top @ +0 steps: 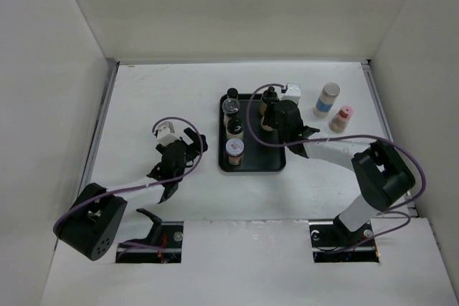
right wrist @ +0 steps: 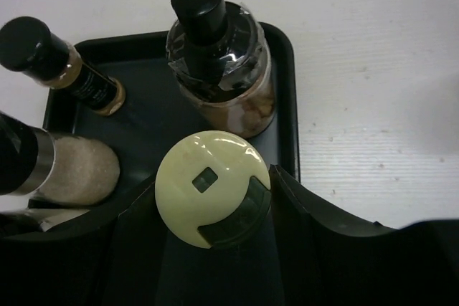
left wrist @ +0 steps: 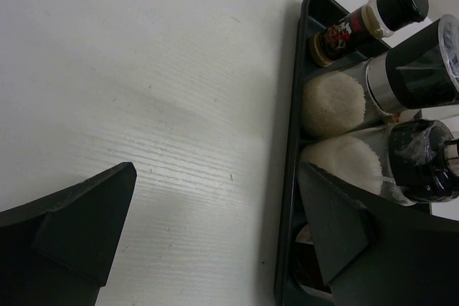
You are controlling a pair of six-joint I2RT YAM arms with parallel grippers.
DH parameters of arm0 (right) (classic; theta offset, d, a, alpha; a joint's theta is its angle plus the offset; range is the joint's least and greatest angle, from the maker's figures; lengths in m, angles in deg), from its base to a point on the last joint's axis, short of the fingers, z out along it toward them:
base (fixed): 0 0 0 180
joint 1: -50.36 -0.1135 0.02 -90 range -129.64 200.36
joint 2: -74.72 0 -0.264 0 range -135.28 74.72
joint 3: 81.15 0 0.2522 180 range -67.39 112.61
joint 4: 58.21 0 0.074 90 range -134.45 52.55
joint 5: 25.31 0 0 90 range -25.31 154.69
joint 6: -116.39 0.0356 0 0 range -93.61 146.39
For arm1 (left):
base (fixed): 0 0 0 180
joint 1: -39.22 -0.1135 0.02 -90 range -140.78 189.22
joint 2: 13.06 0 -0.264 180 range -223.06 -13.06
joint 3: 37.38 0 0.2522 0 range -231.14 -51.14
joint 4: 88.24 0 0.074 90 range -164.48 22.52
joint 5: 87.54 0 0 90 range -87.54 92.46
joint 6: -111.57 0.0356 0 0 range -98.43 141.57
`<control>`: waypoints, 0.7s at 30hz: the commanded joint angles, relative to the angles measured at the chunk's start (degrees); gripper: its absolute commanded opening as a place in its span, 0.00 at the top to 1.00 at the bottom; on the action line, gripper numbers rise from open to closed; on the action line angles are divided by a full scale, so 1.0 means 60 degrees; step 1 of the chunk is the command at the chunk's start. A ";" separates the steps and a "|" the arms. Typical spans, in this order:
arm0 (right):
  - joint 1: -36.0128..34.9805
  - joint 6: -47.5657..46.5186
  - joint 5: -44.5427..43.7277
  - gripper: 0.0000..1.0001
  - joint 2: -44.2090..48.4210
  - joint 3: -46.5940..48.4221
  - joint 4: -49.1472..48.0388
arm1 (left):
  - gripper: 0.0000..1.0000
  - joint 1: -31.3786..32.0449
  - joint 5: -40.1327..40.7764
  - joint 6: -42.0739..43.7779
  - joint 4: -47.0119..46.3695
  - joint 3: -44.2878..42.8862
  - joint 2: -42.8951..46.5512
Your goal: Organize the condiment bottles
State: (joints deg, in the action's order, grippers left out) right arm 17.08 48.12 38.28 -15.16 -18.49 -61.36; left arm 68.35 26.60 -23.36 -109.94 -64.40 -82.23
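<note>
A black tray (top: pixel 252 165) holds several condiment bottles: a left column of black- and silver-capped shakers (top: pixel 234 128) and a black-capped brown jar (top: pixel 270 96) at the back right. My right gripper (top: pixel 274 121) is over the tray, shut on a yellow-capped bottle (right wrist: pixel 208 184), with one finger on each side of it. Just beyond it stand the brown jar (right wrist: pixel 215 55), a small black-capped bottle (right wrist: pixel 64 62) and a salt shaker (right wrist: pixel 72 170). My left gripper (top: pixel 195 145) is open and empty over bare table (left wrist: pixel 215 177), just left of the tray's rim (left wrist: pixel 290 141).
Two bottles stand on the table right of the tray: one with a white cap (top: pixel 327 98) and a blue band low on its body and one with a pink cap (top: pixel 342 118). White walls enclose the table on three sides. The left wrist view shows shakers of white granules (left wrist: pixel 337 105) along the tray's edge.
</note>
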 commanded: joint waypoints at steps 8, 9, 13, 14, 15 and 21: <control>-0.0042 0.0025 -0.0139 0.25 -0.0796 0.0419 -0.0816 | 0.00 -0.0130 -0.0083 0.0076 -0.0579 -0.0178 0.0131; -0.0042 -0.0033 -0.0139 0.18 -0.0621 0.0361 -0.0815 | 0.00 -0.0130 -0.0040 0.0076 -0.0579 -0.0193 0.0088; 0.0045 0.0069 0.0372 0.02 0.0607 -0.0006 -0.0684 | 0.00 -0.0130 -0.0171 0.0076 -0.0535 -0.0223 0.0057; 0.0147 0.0083 0.0418 0.00 0.1017 -0.0079 -0.0538 | 0.00 -0.0130 -0.0098 0.0076 -0.0564 -0.0164 0.0130; 0.0294 0.0083 0.0389 0.00 0.1485 -0.0196 -0.0377 | 0.00 -0.0130 -0.0083 0.0061 -0.0579 -0.0149 0.0160; 0.2078 0.0711 -0.1250 0.00 0.3363 -0.1119 -0.0025 | 0.00 -0.0101 -0.0215 0.0032 -0.0578 -0.0179 0.0028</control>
State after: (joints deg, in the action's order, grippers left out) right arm 24.58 49.43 37.10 2.59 -22.97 -61.78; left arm 68.00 25.95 -23.38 -110.29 -64.40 -82.25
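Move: The right hand holds the yellow-capped bottle over its empty tray spot, which lies about 8 cm below and 1 cm forward and left. From that hand, the black-topped bottle stands some 8 cm ahead and 1 cm left, the grinder 16 cm left and 4 cm ahead, and the blue-label jar 23 cm right and 9 cm ahead. From the left hand, the spot is roughly 36 cm right, 6 cm ahead. Still gripping the yellow-capped bottle, the right hand sets it down about 3 cm lower onto the tray behind the black-topped bottle, then opens fully and lets go. It climbs clear, some 12 cm from its lowest point, then also swings about 7 cm right towards the blue-label jar's side while the fingers tip up and turn slightly clockwise. ##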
